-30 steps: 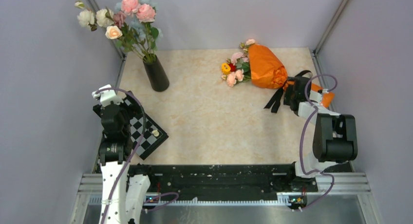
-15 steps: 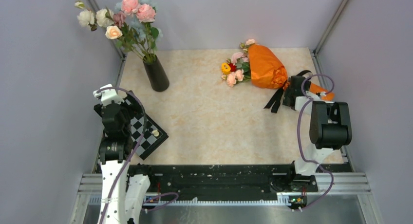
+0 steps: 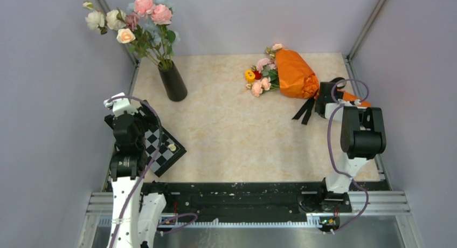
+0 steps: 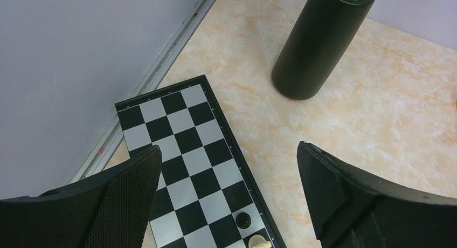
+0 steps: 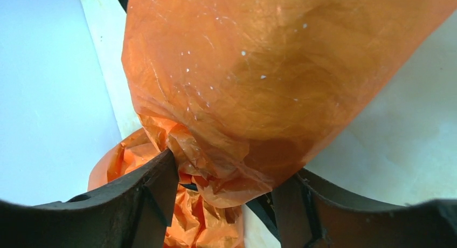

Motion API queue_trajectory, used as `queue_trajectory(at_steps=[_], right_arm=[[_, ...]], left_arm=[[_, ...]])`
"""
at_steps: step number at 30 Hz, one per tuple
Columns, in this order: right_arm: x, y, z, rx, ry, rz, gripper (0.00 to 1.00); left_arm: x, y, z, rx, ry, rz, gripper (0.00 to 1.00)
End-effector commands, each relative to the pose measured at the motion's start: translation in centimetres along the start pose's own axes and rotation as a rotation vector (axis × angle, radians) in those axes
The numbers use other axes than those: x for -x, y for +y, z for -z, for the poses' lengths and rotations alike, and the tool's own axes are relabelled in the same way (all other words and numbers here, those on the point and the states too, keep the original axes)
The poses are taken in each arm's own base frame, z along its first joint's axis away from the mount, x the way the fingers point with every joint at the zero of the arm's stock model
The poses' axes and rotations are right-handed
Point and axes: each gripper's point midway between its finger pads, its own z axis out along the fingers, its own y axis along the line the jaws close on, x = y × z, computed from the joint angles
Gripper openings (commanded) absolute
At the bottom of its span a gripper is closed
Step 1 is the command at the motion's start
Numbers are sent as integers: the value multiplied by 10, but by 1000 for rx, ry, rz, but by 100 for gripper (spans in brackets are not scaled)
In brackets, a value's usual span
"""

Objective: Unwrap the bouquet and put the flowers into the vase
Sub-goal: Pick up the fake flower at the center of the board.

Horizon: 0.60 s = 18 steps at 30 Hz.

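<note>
The bouquet (image 3: 293, 73) lies on its side at the back right, a cone of shiny orange paper (image 5: 253, 70). Its small pink and peach flowers (image 3: 261, 75) point left. A black ribbon (image 3: 304, 110) trails from the tied neck. My right gripper (image 3: 323, 94) is at that neck. In the right wrist view my right gripper (image 5: 226, 178) has a finger pressed against the crumpled paper on each side. The black vase (image 3: 173, 82) stands at the back left. My left gripper (image 4: 229, 172) hangs wide open over the chessboard, short of the vase (image 4: 318, 43), with nothing in it.
A tall loose bunch of white and pink flowers (image 3: 137, 21) fills the vase. A chessboard (image 3: 161, 145) lies by the left wall, with a black piece (image 4: 244, 220) and a white piece (image 4: 258, 241) on it. Walls close in left, right and back.
My right arm has moved back toward the bouquet's neck, and its jaws have narrowed onto the orange paper. The left arm and the bouquet have stayed put.
</note>
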Motion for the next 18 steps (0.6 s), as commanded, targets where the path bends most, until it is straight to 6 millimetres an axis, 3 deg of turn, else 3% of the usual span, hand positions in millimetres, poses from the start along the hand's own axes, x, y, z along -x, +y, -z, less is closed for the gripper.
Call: queue_trajectory(at_steps=[1,5,8,13,18], right_arm=[[11,27,4,82,-63,41,60],[24,48,18,161,-103,91,55],[32,61,28,228,-127,106,46],[31,79,42,328,-99,110,33],[30,97,61,431,-67,100,28]], left_arm=[[3,-1,-3,0,-22,2,99],[3,-1,-3,-3,-22,2,99],[3,-2,-3,-5,-20,0,99],[2,-3,-4,-10,-16,0,99],[2,-3,-4,-12,-15,-1,99]])
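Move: The right hand is already at the bouquet's orange neck, which lies between its pads, roughly 1 cm below the hand point. The wrapped body is about 16 cm left and 7 cm ahead, the flower heads some 30 cm left and 7 cm ahead. The paper tail is about 9 cm right, 1 cm back; the ribbon ends are some 11 cm left, 7 cm back. From the left hand the neck is about 78 cm right, 19 cm ahead and 21 cm below. Pinching the bunched paper neck of the bouquet, the right fingers carry on closing from about two-thirds open to under a third. After easing about 1 cm to the right, the hand climbs nearly straight up with the paper, some 6 cm, picking up speed as the wrist rolls and tips up by about 15 degrees. ##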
